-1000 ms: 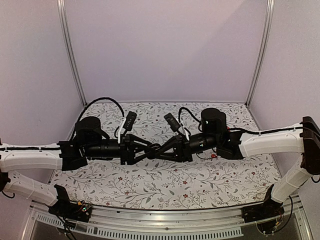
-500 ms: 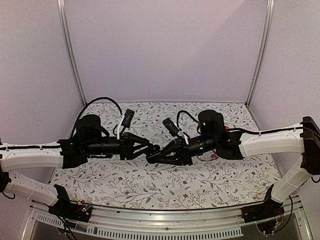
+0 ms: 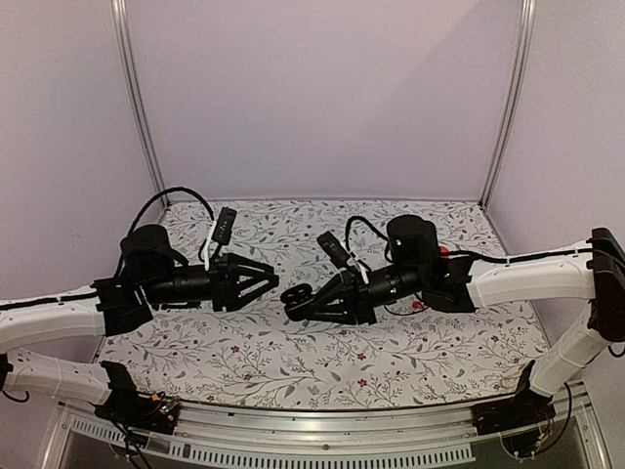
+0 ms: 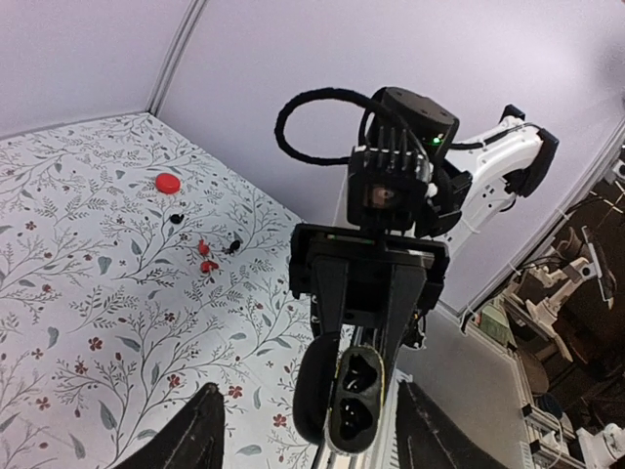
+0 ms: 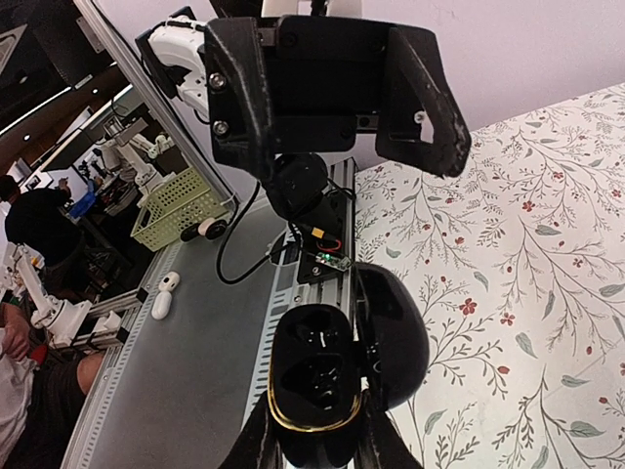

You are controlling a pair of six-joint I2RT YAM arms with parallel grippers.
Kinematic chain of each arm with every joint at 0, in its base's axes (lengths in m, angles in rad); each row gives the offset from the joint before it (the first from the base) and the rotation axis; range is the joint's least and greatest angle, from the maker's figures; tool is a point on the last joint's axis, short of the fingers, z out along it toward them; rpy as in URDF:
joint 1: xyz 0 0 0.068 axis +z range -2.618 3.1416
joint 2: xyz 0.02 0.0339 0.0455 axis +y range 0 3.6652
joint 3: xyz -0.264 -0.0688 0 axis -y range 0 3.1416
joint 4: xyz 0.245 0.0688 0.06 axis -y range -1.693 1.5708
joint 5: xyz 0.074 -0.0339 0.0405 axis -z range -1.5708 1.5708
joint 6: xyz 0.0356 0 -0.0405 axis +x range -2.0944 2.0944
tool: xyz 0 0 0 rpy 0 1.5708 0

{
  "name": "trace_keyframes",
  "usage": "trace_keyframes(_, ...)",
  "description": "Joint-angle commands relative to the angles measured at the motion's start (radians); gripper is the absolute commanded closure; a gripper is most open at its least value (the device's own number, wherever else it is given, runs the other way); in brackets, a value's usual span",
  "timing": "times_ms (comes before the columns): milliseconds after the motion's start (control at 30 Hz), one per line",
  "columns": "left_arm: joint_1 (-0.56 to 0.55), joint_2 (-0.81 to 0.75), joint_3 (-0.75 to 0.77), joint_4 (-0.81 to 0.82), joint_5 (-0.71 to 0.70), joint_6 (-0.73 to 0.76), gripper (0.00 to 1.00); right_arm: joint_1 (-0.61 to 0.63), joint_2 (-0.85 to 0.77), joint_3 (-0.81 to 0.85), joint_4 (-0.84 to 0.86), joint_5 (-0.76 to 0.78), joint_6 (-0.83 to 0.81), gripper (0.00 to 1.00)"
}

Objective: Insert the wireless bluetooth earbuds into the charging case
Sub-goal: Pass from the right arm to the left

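Observation:
The charging case (image 5: 314, 376) is black and glossy with a gold rim. It stands open, its lid (image 5: 395, 332) swung to the back and both wells empty. My right gripper (image 5: 317, 442) is shut on its lower body and holds it above the table (image 3: 293, 362). In the left wrist view the case (image 4: 354, 403) hangs just ahead of my left gripper (image 4: 309, 391), which is open and empty. Two tiny red earbuds (image 4: 206, 256) lie on the floral cloth further off. From above, my left gripper (image 3: 266, 277) sits a short gap left of the case (image 3: 296, 295).
A round red piece (image 4: 168, 183) and two small black bits (image 4: 177, 217) lie near the earbuds on the floral cloth. The right arm's body (image 3: 415, 259) is above that patch in the top view. White walls close off the back and sides.
My left arm has drawn back to the left, away from the case, and its jaws stand a little wider. The right gripper barely moved and still grips the open case.

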Motion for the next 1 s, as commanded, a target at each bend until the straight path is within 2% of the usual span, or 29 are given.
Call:
trace_keyframes(0, 0.01, -0.086, -0.054, 0.021, 0.03, 0.042, 0.41, 0.003, -0.039, 0.002, 0.058, 0.002, 0.012, 1.0)
trace_keyframes(133, -0.006, -0.137, -0.119, 0.064, 0.028, 0.043, 0.41, -0.003, -0.055, -0.004, 0.115, 0.022, 0.034, 1.0)
trace_keyframes(300, -0.057, -0.19, -0.188, 0.21, -0.035, 0.052, 0.42, -0.006, -0.043, 0.038, 0.184, 0.033, 0.066, 1.0)
trace_keyframes(567, -0.118, -0.163, -0.184, 0.315, -0.064, 0.138, 0.43, -0.006, 0.003, 0.075, 0.282, 0.039, 0.129, 1.0)
trace_keyframes(967, -0.153, -0.087, -0.142, 0.372, -0.093, 0.191, 0.45, -0.005, 0.047, 0.07, 0.374, 0.02, 0.161, 1.0)
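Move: The open charging case is held in the right fingers, its middle roughly 2 cm left and 1 cm ahead of the right hand point, about level. From the empty, open left gripper the case lies about 5 cm to the right, 3 cm back and 2 cm lower. The left gripper, to which the case is being passed, is some 7 cm left of the right hand, 4 cm ahead and 3 cm above it. The right hand keeps its pinch on the open case and lifts it about 7 cm with a slight drift forward and left, its fingers tipping up some 15 degrees, so that the case goes from lower than the left gripper to higher than it. Meanwhile the left hand, still open and empty, draws back towards the base by roughly 5 cm, first swinging about 2 cm left and then easing right again, ends some 2 cm higher and rolls about 15 degrees, its fingers still pointing across at the right hand. ##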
